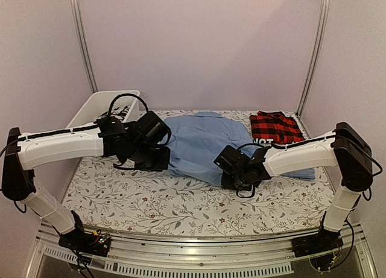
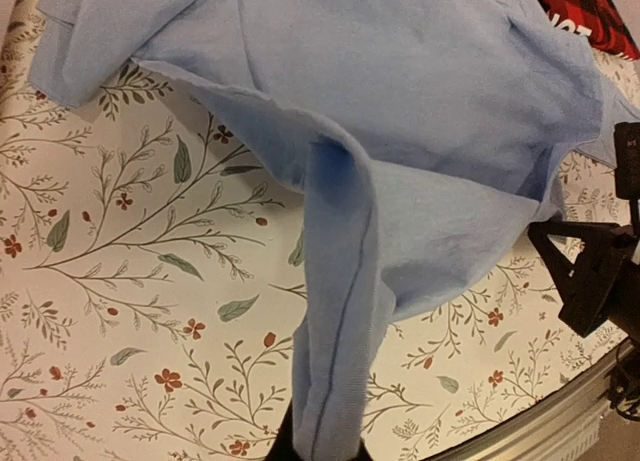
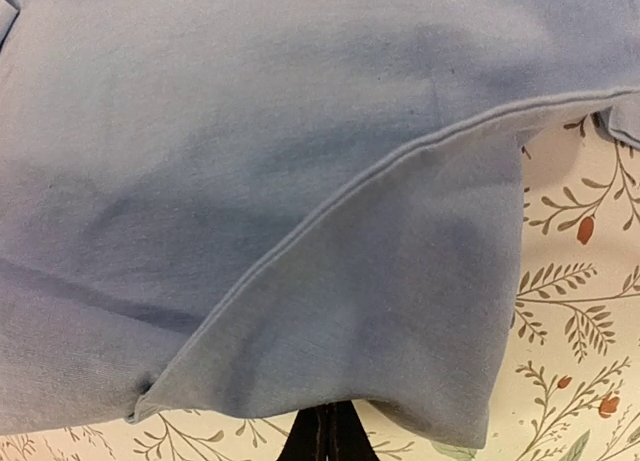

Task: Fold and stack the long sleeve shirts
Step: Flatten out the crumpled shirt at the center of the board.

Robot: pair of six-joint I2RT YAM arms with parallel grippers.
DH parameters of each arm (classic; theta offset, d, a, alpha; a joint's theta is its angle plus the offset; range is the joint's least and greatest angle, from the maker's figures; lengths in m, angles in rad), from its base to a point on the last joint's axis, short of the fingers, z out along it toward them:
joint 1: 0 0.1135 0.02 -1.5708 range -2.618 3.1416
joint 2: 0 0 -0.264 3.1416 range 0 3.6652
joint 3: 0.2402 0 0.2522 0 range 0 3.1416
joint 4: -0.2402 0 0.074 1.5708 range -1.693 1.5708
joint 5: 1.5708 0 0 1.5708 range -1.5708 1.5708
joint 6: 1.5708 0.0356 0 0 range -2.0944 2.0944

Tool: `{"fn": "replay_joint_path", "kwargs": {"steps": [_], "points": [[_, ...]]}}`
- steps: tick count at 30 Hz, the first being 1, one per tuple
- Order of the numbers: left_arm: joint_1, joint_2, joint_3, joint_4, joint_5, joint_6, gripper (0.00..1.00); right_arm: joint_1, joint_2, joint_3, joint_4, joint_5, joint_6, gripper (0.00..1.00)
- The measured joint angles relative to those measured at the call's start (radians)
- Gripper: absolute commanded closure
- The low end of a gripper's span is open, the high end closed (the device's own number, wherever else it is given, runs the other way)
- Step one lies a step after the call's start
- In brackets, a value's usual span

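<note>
The light blue long sleeve shirt [image 1: 202, 139] lies spread across the middle of the floral table. My left gripper [image 1: 158, 159] is at its left edge, shut on a bunched seam of blue cloth [image 2: 340, 311] that rises off the table. My right gripper [image 1: 234, 180] is at the near hem, its dark fingers [image 3: 327, 436] pressed together on the edge of the blue fabric [image 3: 330, 321]. The red-and-black plaid shirt [image 1: 275, 126] lies folded at the back right, and its corner [image 2: 585, 11] shows in the left wrist view.
A white basket [image 1: 99, 106] stands at the back left with dark patterned cloth in it. The floral tablecloth [image 1: 151, 199] covers the table up to the metal rail at the near edge. The right arm's black wrist [image 2: 600, 271] is close beside the lifted blue fold.
</note>
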Motion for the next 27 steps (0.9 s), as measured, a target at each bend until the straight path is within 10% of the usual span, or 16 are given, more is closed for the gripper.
{"fn": "replay_joint_path", "kwargs": {"steps": [3,12,27], "points": [[0.025,-0.043,-0.016,-0.01,0.024,0.015,1.0,-0.01,-0.024,0.003,-0.023,-0.001,-0.02,0.99],[0.071,-0.07,-0.002,-0.017,0.114,0.067,1.0,0.024,-0.087,0.114,-0.082,-0.02,-0.09,0.46],[0.164,0.008,0.096,0.022,0.256,0.14,1.0,0.101,0.054,0.219,-0.132,-0.017,-0.046,0.17]]}}
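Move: The right hand is shut at the blue shirt's bottom hem, and the next hem spot for it lies about 6 cm to its left, level with it fore and aft and some 2 cm lower. From there the shirt's body has its middle roughly 22 cm ahead and 5 cm left, and the folded red checked shirt is about 32 cm ahead and 22 cm right. That hem spot is some 12 cm right of the left hand, 2 cm ahead and 13 cm below; this hand already holds the lifted left hem. The right hand backs out of its grip at the hem: it rises about 7.5 cm while its shut fingers open wide and it swings some 6 cm left and a little back, then sinks again about 4 cm with the open fingers over the hem farther left. Meanwhile the left hand keeps its pinch on the lifted left hem and carries the cloth about 3 cm up and 3 cm forward, its wrist rolling some 10 degrees so that its left side drops. ##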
